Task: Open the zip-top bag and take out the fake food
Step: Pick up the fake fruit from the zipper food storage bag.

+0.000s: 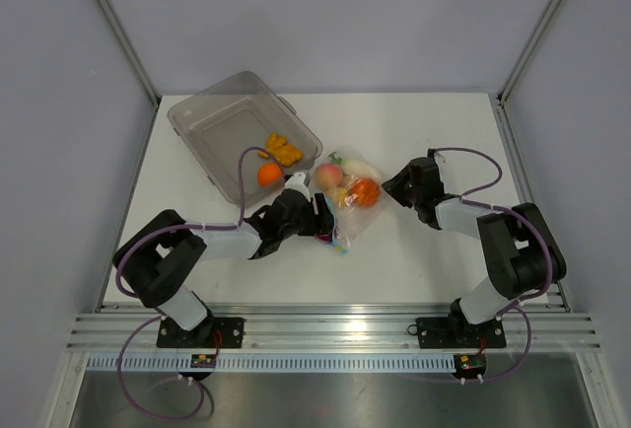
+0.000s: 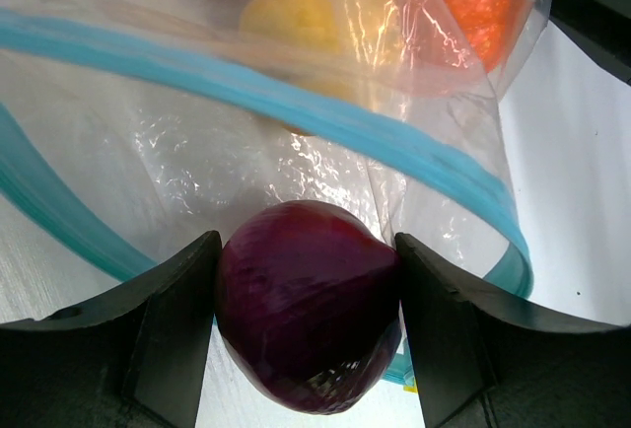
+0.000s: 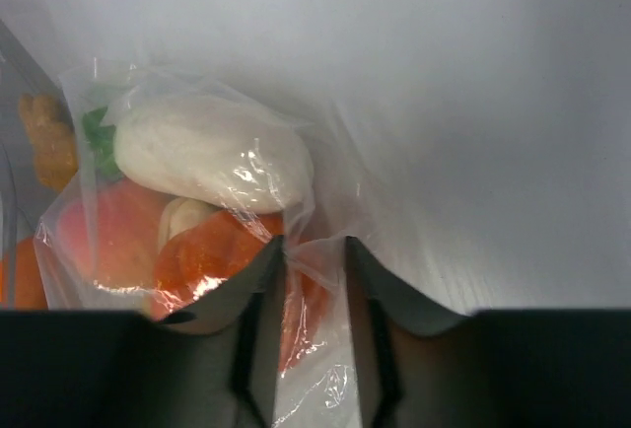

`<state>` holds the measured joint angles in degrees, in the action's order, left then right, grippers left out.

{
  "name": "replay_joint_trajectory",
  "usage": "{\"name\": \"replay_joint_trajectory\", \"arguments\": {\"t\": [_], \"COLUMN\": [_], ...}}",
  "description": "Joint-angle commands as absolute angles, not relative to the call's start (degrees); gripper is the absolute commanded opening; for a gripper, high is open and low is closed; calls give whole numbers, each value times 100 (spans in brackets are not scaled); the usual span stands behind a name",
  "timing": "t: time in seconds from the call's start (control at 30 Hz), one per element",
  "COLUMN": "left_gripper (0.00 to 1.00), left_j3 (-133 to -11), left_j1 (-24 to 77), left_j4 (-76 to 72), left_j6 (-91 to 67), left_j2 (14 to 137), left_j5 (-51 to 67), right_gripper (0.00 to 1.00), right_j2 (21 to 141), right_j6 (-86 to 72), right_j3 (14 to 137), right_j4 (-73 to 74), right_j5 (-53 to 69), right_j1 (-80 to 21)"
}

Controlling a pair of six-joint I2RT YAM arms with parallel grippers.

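The zip-top bag [image 1: 347,199] lies mid-table, its light-blue zip strip [image 2: 394,142] facing my left arm. My left gripper [image 2: 306,320] is shut on a purple onion [image 2: 308,300] of the fake food, just outside the bag's mouth. Yellow [image 2: 315,19] and orange [image 2: 473,4] pieces remain inside. My right gripper [image 3: 314,250] stands at the bag's far end. Its jaws are narrowed around a fold of clear plastic [image 3: 315,379], with a gap still showing between them. A white piece [image 3: 212,152], a peach one [image 3: 108,241] and an orange one [image 3: 212,255] sit behind the film.
A rigid clear tub [image 1: 242,137] stands tilted at the back left, holding an orange fruit [image 1: 268,175] and yellow-orange pieces [image 1: 284,148]. Grey walls enclose the table on three sides, and the arm bases line the near edge.
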<state>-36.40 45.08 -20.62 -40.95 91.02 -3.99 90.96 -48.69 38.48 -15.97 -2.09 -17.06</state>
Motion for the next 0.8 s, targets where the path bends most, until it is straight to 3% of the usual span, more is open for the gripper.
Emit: {"name": "replay_joint_trajectory", "arguments": {"t": [0.0,0.1,0.23,0.37,0.77], "left_gripper": [60,60,60,60,60], "left_j3": [-3814,-3797,-3744,-3735,-3727], "left_j1": [4535,4535,4535,4526,4518], "left_j4": [-2391,-2391,-2417,-2399,-2391], "left_j6": [-4017,-4025,-4034,-4034,-4043], "left_j2": [9167,9167,9123,9070,9070], "left_j5": [-360,-378,-378,-413,-448], "right_gripper": [30,13,4,0,0], "right_j2": [9035,8939,8798,8666,8429], "right_j6": [-4922,-4966,-5036,-5168,-5326], "right_j3": [4078,4096,4096,4069,4069], "right_j4": [-1583,-1407,-1169,-933,-449], "right_j5": [-483,-632,-861,-1055,-1529], "right_j1": [-1670,-1661,-1644,-1574,-1494]}}
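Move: The bag's right edge is already between the right hand's closing fingers, about 1 cm below the hand point. The orange-red fruit lies roughly 5 cm left and 1 cm back of this hand, the white radish about 6 cm left and 5 cm ahead, and the yellow fruit some 11 cm left and 3 cm back. From the left hand, which still holds the purple fruit, that bag edge is about 9 cm ahead and 15 cm right. The right fingers shut on the bag's edge and drag it some 4 cm right, turning about 10 degrees clockwise. ##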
